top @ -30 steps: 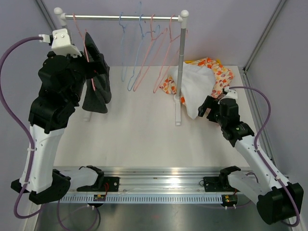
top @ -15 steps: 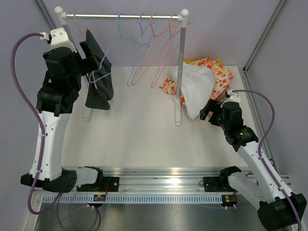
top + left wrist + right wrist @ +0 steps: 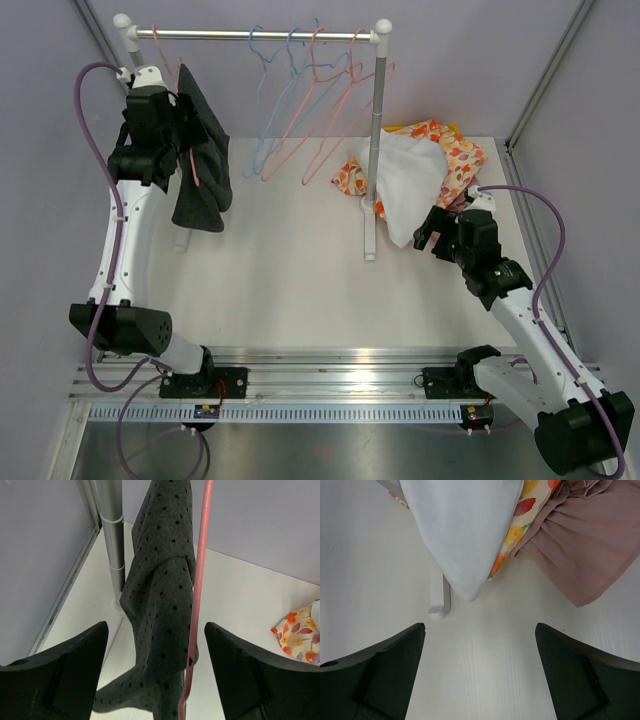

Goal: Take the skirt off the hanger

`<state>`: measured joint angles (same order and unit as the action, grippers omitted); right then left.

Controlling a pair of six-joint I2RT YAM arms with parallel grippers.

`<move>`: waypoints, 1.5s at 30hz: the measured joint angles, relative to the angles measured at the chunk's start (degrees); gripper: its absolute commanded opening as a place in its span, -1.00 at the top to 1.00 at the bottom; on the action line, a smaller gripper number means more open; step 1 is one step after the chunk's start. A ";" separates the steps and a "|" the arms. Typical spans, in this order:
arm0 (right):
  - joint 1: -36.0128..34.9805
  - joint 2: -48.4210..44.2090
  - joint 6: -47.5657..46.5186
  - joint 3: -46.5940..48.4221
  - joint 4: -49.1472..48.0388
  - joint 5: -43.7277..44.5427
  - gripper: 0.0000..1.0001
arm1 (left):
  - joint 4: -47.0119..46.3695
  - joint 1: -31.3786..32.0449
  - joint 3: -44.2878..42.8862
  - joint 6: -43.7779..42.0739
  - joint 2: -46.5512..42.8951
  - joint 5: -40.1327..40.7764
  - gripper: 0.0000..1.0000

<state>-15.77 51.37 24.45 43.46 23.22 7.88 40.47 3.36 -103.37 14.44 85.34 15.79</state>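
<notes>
A dark grey dotted skirt (image 3: 205, 165) hangs on a pink hanger (image 3: 191, 168) at the left end of the rail (image 3: 260, 36). My left gripper (image 3: 183, 128) is open and level with the skirt's upper part. In the left wrist view the skirt (image 3: 160, 595) and the hanger's wire (image 3: 199, 595) hang between and beyond my open jaws (image 3: 156, 627), with no visible contact. My right gripper (image 3: 430, 228) is open and empty, low over the table by the clothes pile, as the right wrist view (image 3: 480, 630) also shows.
Several empty blue and pink hangers (image 3: 300, 110) hang tilted on the rail. The rack's right post (image 3: 375, 140) and foot (image 3: 440, 602) stand mid-table. A pile of clothes (image 3: 425, 165) lies behind it, including a white garment (image 3: 465, 525) and a mauve one (image 3: 585, 545).
My left arm has stretched back and away from the camera, bringing its gripper in beside the skirt. The empty hangers have swung. The right arm has barely moved.
</notes>
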 measured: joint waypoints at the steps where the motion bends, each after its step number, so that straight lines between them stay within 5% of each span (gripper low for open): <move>1: 0.00 0.28 0.00 0.00 -0.02 0.00 -0.99 | -0.28 -0.15 -0.02 0.35 0.90 -0.57 -0.21; 2: 0.00 0.57 -0.02 0.00 -0.02 0.02 -0.99 | -0.55 -0.26 -0.02 0.55 1.66 -1.09 0.34; 5: 0.00 1.33 -0.02 0.00 -0.02 0.02 -0.99 | -1.16 -0.26 -0.17 1.22 3.28 -2.19 1.00; 19: -3.52 -0.66 -2.36 5.73 0.20 -4.02 -0.99 | 6.54 0.28 -6.54 1.49 -0.02 -4.48 1.00; 26: -18.97 4.00 -8.11 25.27 -1.49 -5.40 -0.99 | 11.04 3.32 -15.85 2.05 -5.46 -4.66 1.00; 37: -50.69 28.70 -17.11 51.82 -3.63 2.69 -0.99 | 17.40 4.28 -17.03 4.17 -11.08 -10.27 1.00; 45: -58.95 45.16 -19.76 59.52 -6.54 5.60 -0.99 | 18.64 4.39 -15.54 5.55 -14.67 -14.62 1.00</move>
<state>-74.72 96.53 4.69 102.98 16.69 13.47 59.11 7.75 -118.91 19.99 70.67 1.17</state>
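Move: The pink hanger's near end is almost between the left hand's open fingers, about 2 cm farther out, 1 cm right and 2 cm down; its grey dotted skirt hangs some 8 cm ahead, 2 cm right and 8 cm lower, with the nearest blue hanger roughly 12 cm right and 8 cm ahead. From the right hand the grey skirt lies about 47 cm left, 20 cm ahead and 11 cm up, the white skirt 12 cm ahead, 6 cm left and 12 cm down. The left hand eases a couple of centimetres in and down as its fingers shut on the near end of the pink hanger, then draws back about 16 cm and up some 14, drifting left as the wrist tips up and turns slightly clockwise, to bring hanger and skirt away from the rail. After a short wait the right hand, fingers wide open, swings some 42 cm left and 12 cm back towards the grey skirt's hem, arching up about 25 cm before sinking again and turning some 60 degrees counter-clockwise. ##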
